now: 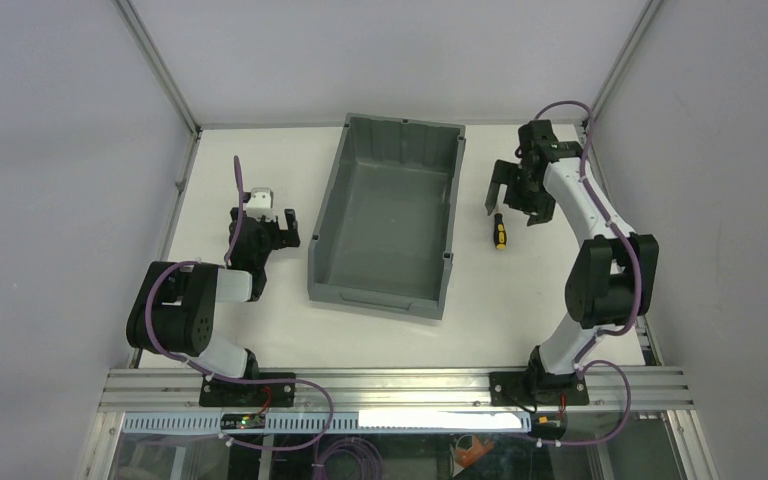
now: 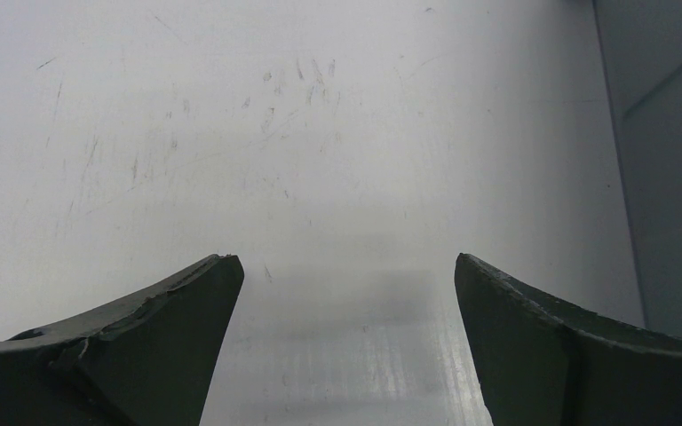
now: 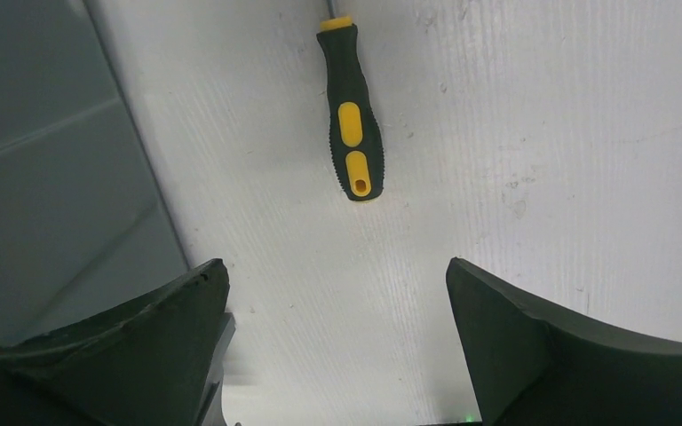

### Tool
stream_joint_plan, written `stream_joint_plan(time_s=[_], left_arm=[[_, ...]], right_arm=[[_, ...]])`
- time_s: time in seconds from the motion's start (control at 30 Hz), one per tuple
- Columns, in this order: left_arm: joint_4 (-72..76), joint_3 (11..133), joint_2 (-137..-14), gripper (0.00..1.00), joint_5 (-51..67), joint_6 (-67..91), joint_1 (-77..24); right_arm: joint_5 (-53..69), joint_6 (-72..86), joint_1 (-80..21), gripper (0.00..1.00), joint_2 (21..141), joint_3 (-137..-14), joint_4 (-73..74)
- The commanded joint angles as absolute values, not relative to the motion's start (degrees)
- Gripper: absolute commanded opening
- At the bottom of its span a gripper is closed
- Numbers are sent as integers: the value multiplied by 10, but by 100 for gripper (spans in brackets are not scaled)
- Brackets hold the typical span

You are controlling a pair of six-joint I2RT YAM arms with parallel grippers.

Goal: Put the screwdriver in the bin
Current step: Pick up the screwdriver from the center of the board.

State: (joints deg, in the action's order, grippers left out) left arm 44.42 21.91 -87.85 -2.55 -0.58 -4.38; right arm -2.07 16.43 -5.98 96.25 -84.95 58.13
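The screwdriver lies on the white table just right of the bin, with its yellow and black handle toward the near side. In the right wrist view the screwdriver handle lies ahead of my fingers, apart from them. My right gripper hovers over the table beyond the screwdriver, open, with nothing between its fingers. The bin's grey wall fills the left of that view. My left gripper rests left of the bin, open and empty.
The bin's outer wall shows at the right edge of the left wrist view. Grey enclosure walls and an aluminium frame ring the table. The table's right edge lies close behind my right arm.
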Motion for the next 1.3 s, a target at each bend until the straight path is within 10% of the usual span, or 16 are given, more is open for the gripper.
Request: stream_joint_plan(time_s=[0.0, 1.27], left_arm=[[460, 220, -862, 99, -17, -1, -38], [460, 220, -862, 99, -17, -1, -38]], right_arm=[[-8, 174, -58, 96, 982, -837, 547], [-81, 172, -74, 50, 1137, -827, 498]])
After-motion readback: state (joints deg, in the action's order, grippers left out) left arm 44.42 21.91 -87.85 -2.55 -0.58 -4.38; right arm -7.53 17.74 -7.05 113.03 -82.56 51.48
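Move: The screwdriver lies on the table almost straight below my open right hand, its middle about 12 cm down, some 4 cm ahead and roughly 1 cm to the left. The handle is the end nearer my base. The bin's middle is about 24 cm to the right hand's left, 5 cm farther out and 8 cm lower. From my left hand, the screwdriver is some 50 cm to the right, about level ahead, and 4 cm lower. I sink my right hand about 10 cm, nearly straight down with only a slight creep forward, until the fingertips stand either side of the screwdriver's handle, near its butt end. On the way I tip the fingers some 10 degrees closer to vertical and close them from wide open to about half, slowing at the bottom. No firm touch on the handle can be made out yet. ##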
